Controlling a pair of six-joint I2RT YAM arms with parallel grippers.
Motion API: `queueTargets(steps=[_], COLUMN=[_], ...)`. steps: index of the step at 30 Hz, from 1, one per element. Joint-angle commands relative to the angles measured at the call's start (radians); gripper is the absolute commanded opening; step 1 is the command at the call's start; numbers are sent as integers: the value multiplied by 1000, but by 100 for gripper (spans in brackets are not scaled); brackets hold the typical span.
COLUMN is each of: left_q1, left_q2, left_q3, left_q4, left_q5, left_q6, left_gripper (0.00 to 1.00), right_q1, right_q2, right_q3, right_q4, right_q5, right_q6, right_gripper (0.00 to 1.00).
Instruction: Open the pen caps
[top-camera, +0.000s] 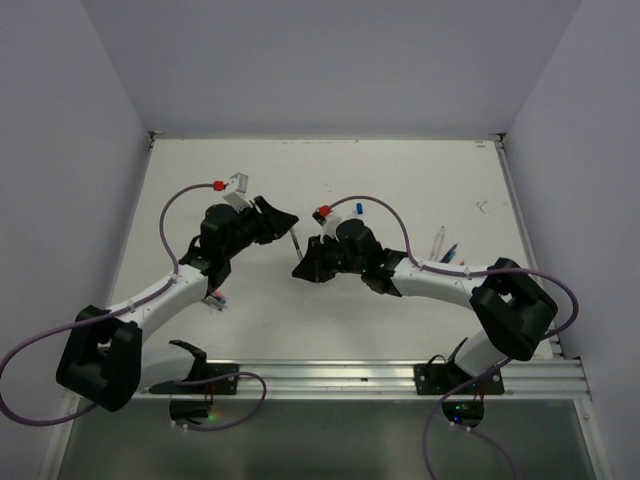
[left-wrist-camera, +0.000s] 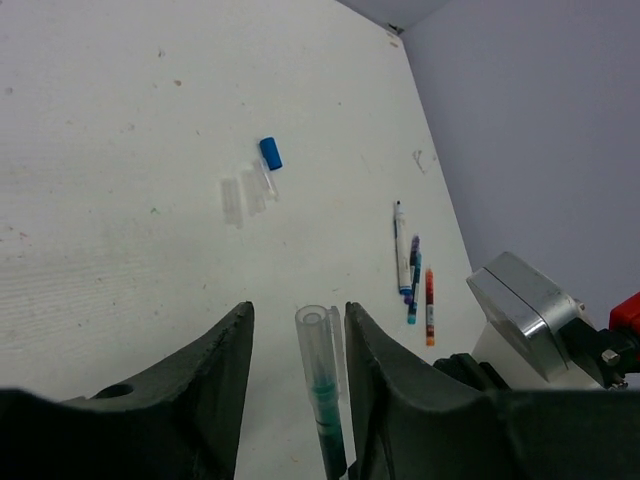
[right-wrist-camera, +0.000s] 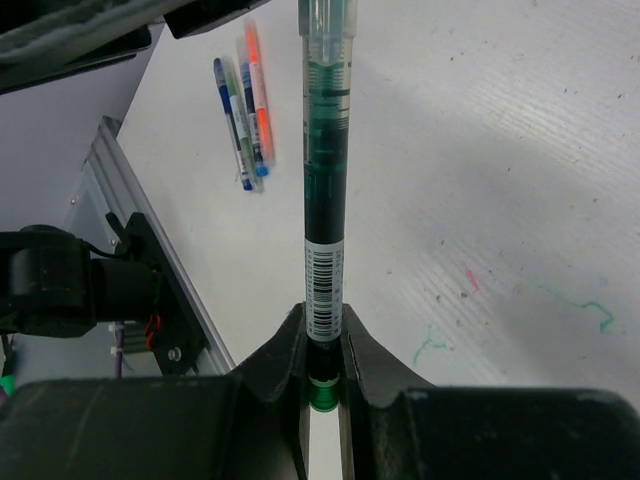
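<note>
A green pen (right-wrist-camera: 323, 150) with a barcode label is held level between the two arms. My right gripper (right-wrist-camera: 322, 325) is shut on its rear end, seen from above at the table's middle (top-camera: 303, 265). Its clear pen cap (left-wrist-camera: 315, 340) sits on the other end, between the fingers of my left gripper (left-wrist-camera: 298, 310). Those jaws stand open, with a wide gap on the left and the cap close to the right finger. A blue pen cap (left-wrist-camera: 270, 153) and a few clear caps (left-wrist-camera: 245, 190) lie loose on the table beyond.
Several pens (left-wrist-camera: 412, 270) lie in a group at the right of the table (top-camera: 442, 245). More pens (right-wrist-camera: 245, 110) lie near the aluminium rail (right-wrist-camera: 110, 200) at the front edge. White walls close in the table at the left, right and back.
</note>
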Motion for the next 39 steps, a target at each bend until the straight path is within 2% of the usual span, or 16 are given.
queueTargets(steps=[1,2,5,6,7,8,14,17,18,28,32,37,39], left_q1=[11,11,13,16,17,19,19,5,-1,-58,-69,-81,-87], left_q2=[14,15,15,17,18,27,89,107,109,256,326,414,446], left_q3=[35,35,40,44,52,60,143,204,233,425,505,551,552], left_q4=[21,22,18,13,7,-2,-157,-260,-291,-367,-404,-404,-389], left_q5=[43,43,43,43,40,37,-44,-178,-260,-506,-525,-421,-346], left_q6=[20,19,22,20,20,20,2,-1,2,-4,23,97,122], left_gripper=[43,40,22,9,2,0,0,0,0,0,0,0,0], right_q1=[1,1,1,1,1,1,5,10,10,30,36,11,-56], right_q2=[-31,-28,-18,-16,-10,-7,-2,-4,-1,25,1,-105,-168], right_q3=[-8,-5,1,4,13,18,44,55,58,-17,-34,-8,4], right_q4=[37,37,38,34,25,12,-104,-167,-184,-152,-197,-388,-480], right_q5=[-46,-51,-52,-51,-45,-39,53,107,136,175,228,421,457], right_q6=[-9,-9,-6,-6,-10,-15,-61,-84,-92,-60,-58,-73,-72], right_gripper=[0,0,0,0,0,0,0,0,0,0,0,0,0])
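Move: The clear cap of the green pen sits between my open left fingers, its middle barely 1 cm back; from my right hand, pinching the pen's other end, it's about 9 cm ahead, 1 cm left and 4 cm up. From my left hand the clear caps lie some 19 cm ahead, 16 cm right and 18 cm down, the blue cap 2 cm beyond and 2 cm right of them. Uncapped pens lie some 15 cm ahead, 39 cm right and 12 cm below my right hand. I shut my left fingers on the clear cap, then draw it about 10 cm forward, away from my right hand and towards the loose caps, sinking a little late on and turning that wrist roughly 15 degrees counter-clockwise with its left side rising. My right hand keeps its pinch on the green pen, then goes down and right, some 6 and 8 cm, towards the uncapped pens, its fingers tipping downward. ##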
